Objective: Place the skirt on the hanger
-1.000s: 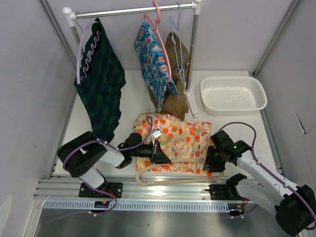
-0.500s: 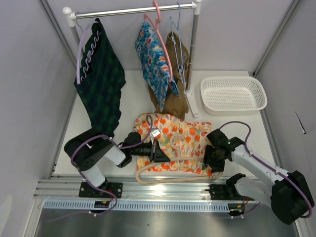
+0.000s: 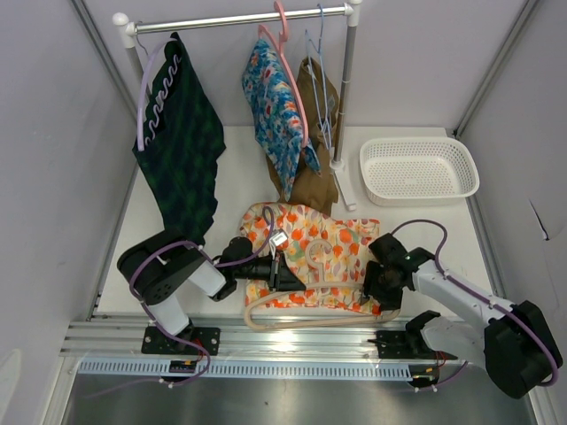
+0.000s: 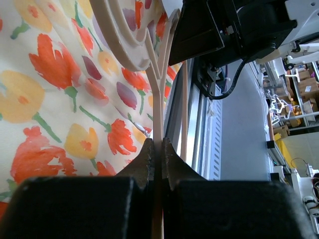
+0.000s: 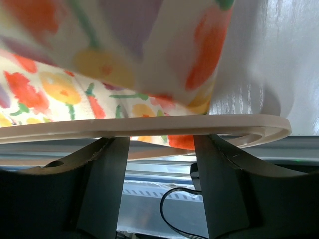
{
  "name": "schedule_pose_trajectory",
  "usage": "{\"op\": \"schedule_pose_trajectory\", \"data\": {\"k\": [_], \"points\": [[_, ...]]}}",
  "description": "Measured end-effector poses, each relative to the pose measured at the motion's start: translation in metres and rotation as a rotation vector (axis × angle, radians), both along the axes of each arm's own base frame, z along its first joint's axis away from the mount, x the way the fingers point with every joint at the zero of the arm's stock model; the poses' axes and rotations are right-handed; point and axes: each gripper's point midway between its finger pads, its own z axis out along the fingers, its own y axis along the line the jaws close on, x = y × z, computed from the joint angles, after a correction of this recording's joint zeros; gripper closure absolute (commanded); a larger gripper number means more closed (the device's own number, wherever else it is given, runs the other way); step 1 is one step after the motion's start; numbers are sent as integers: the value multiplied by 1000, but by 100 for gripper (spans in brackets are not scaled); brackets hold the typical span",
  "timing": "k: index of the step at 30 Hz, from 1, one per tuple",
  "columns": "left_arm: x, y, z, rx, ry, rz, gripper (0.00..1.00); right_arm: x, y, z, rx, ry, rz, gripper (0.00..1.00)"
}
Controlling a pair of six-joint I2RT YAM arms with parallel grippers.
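The skirt (image 3: 344, 241), cream with orange and yellow flowers, lies flat on the table's near half. A beige plastic hanger (image 3: 310, 324) lies over it, its hook (image 3: 320, 257) on the cloth and its lower bar along the skirt's near hem. My left gripper (image 3: 285, 276) is shut on the hanger's thin stem (image 4: 158, 107), with the skirt (image 4: 60, 89) spread under it. My right gripper (image 3: 374, 285) stands open at the skirt's right near corner. In the right wrist view the hanger's bar (image 5: 149, 125) crosses just past the fingertips of the right gripper (image 5: 160, 143), under the skirt's edge (image 5: 99, 55).
A clothes rack (image 3: 239, 18) at the back carries a dark green garment (image 3: 182, 150), a blue floral garment (image 3: 276, 111) on a pink hanger, a brown garment (image 3: 314, 177) and bare blue hangers. A white basket (image 3: 418, 168) sits back right. A metal rail (image 3: 292, 341) runs along the near edge.
My right gripper's jaws have spread wider at the skirt's corner, and that arm has drawn in a little. The left gripper stays shut on the hanger.
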Motion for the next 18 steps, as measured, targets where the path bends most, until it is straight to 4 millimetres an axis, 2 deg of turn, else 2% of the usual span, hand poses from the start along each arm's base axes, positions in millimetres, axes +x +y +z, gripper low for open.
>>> {"op": "schedule_pose_trajectory", "data": {"k": [3, 7, 8, 13, 18], "points": [[0, 0, 0, 2, 1, 1, 100, -1, -1, -1, -8, 1, -2, 53], [0, 1, -3, 13, 12, 4, 100, 1, -1, -2, -16, -5, -7, 82], [0, 1, -4, 18, 15, 5, 100, 3, 0, -3, -15, -8, -9, 86], [3, 0, -4, 31, 11, 3, 100, 8, 1, 1, -16, -24, -20, 92], [9, -3, -2, 37, -10, 5, 100, 28, 5, 22, 3, -75, -33, 94]]}}
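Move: The skirt's near right corner lies practically between the right hand's open fingertips, about 1 cm below them, seen through the hanger's opening. The hanger's upper bar runs about 2 cm ahead and 2 cm above, level sideways; the hanger's right end is some 4 cm to the right and 1 cm back, at about fingertip height, and its hook about 16 cm left and 13 cm ahead. From the left hand, the skirt corner is around 20 cm right, 4 cm back and 5 cm lower. The skirt's near edge, reached through the hanger's opening, is pinched as the right fingers close from a bit over half open to nearly shut, still pointing down. The right hand then carries it forward about 3 cm and up 2 cm, towards the hanger's upper bar, while the left keeps its grip on the hanger near the base of the hook and eases forward about 1 cm. ##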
